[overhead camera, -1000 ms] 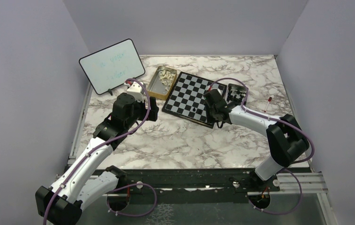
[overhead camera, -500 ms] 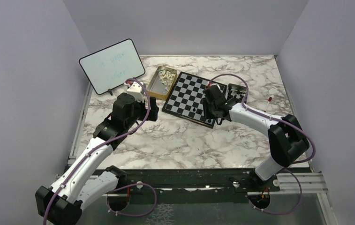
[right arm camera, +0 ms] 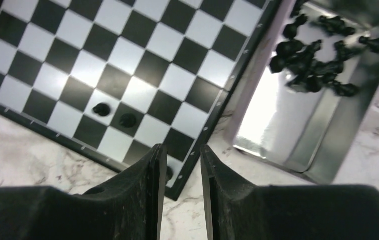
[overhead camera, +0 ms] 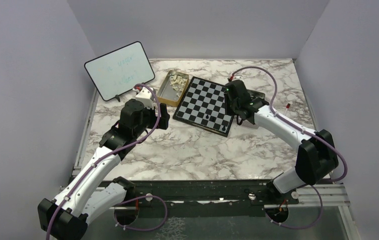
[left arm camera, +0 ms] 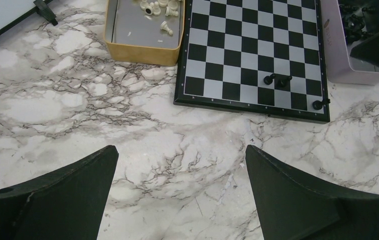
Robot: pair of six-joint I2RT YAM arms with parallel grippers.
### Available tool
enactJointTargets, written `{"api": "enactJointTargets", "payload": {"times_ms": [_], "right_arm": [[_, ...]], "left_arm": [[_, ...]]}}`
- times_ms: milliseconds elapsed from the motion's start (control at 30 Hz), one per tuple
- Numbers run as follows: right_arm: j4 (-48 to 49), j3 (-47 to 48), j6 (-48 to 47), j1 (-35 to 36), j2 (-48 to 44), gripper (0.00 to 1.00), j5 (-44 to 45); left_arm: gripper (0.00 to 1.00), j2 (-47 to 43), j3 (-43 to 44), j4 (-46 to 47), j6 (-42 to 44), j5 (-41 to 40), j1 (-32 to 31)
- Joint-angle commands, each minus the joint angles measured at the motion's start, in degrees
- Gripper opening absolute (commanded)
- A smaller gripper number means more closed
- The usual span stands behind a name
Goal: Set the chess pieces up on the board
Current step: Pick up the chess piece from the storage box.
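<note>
The board [overhead camera: 203,102] lies at mid table. Three black chess pieces stand on it: two side by side [left arm camera: 269,78] [left arm camera: 283,80] and one on the near right corner square [left arm camera: 318,104]. In the right wrist view that corner piece [right arm camera: 169,172] peeks out beside my finger. My right gripper [right arm camera: 183,150] hovers over this corner. It is open by a narrow gap, with nothing in it. My left gripper [left arm camera: 179,148] is wide open over bare marble, left of the board.
A gold tin [left arm camera: 127,49] with cream pieces [left arm camera: 166,27] stands at the board's far left. A silver tin [right arm camera: 277,145] with several black pieces [right arm camera: 307,55] sits along the board's right side. A whiteboard [overhead camera: 119,70] leans at the back left.
My right gripper has pulled back from the board's near right corner toward the silver tin, uncovering a black piece on the corner square. The left arm has not moved.
</note>
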Motion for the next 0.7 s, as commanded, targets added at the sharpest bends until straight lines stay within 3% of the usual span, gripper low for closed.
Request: {"api": "enactJointTargets", "payload": {"times_ms": [0,300,667], "right_arm": [[-0.62,1.97,-2.62,-5.69,-1.24,0.36,2.97],[1.59,3.19,-6.70,-17.16,2.39,0.35,3.32],[7.52,8.35,-11.22,-20.17,13.61,0.34,5.67]], "left_arm": [[0.99,-1.16,-0.57,0.92,0.03,1.69,-0.16],[0.99,-1.58,-0.65,0.94,0.12,1.33,-0.16],[0.99,-1.71,-0.68,0.92,0.21,1.26,-0.10]]}}
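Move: The right hand, empty, hangs over the board's near-right part. The black chess pieces lie heaped in the far half of the storage box, about 14 cm to its right, 12 cm ahead and 12 cm below. The pawn just set on the board's corner is some 4 cm back, 1 cm left and 9 cm below; the board's middle is about 9 cm ahead, 9 cm left and 11 cm below. From the left hand the heap is roughly 45 cm right, 19 cm ahead, 20 cm down. Touching nothing, the right hand swings off the board to its right by about 14 cm and forward some 7 cm, to over the storage box and towards the heap of black pieces. It travels nearly level, then sinks around 3 cm as the sideways sweep dies out. The wrist turns about 15 degrees clockwise and rolls a little, left side down; the fingers stay about a third open. ##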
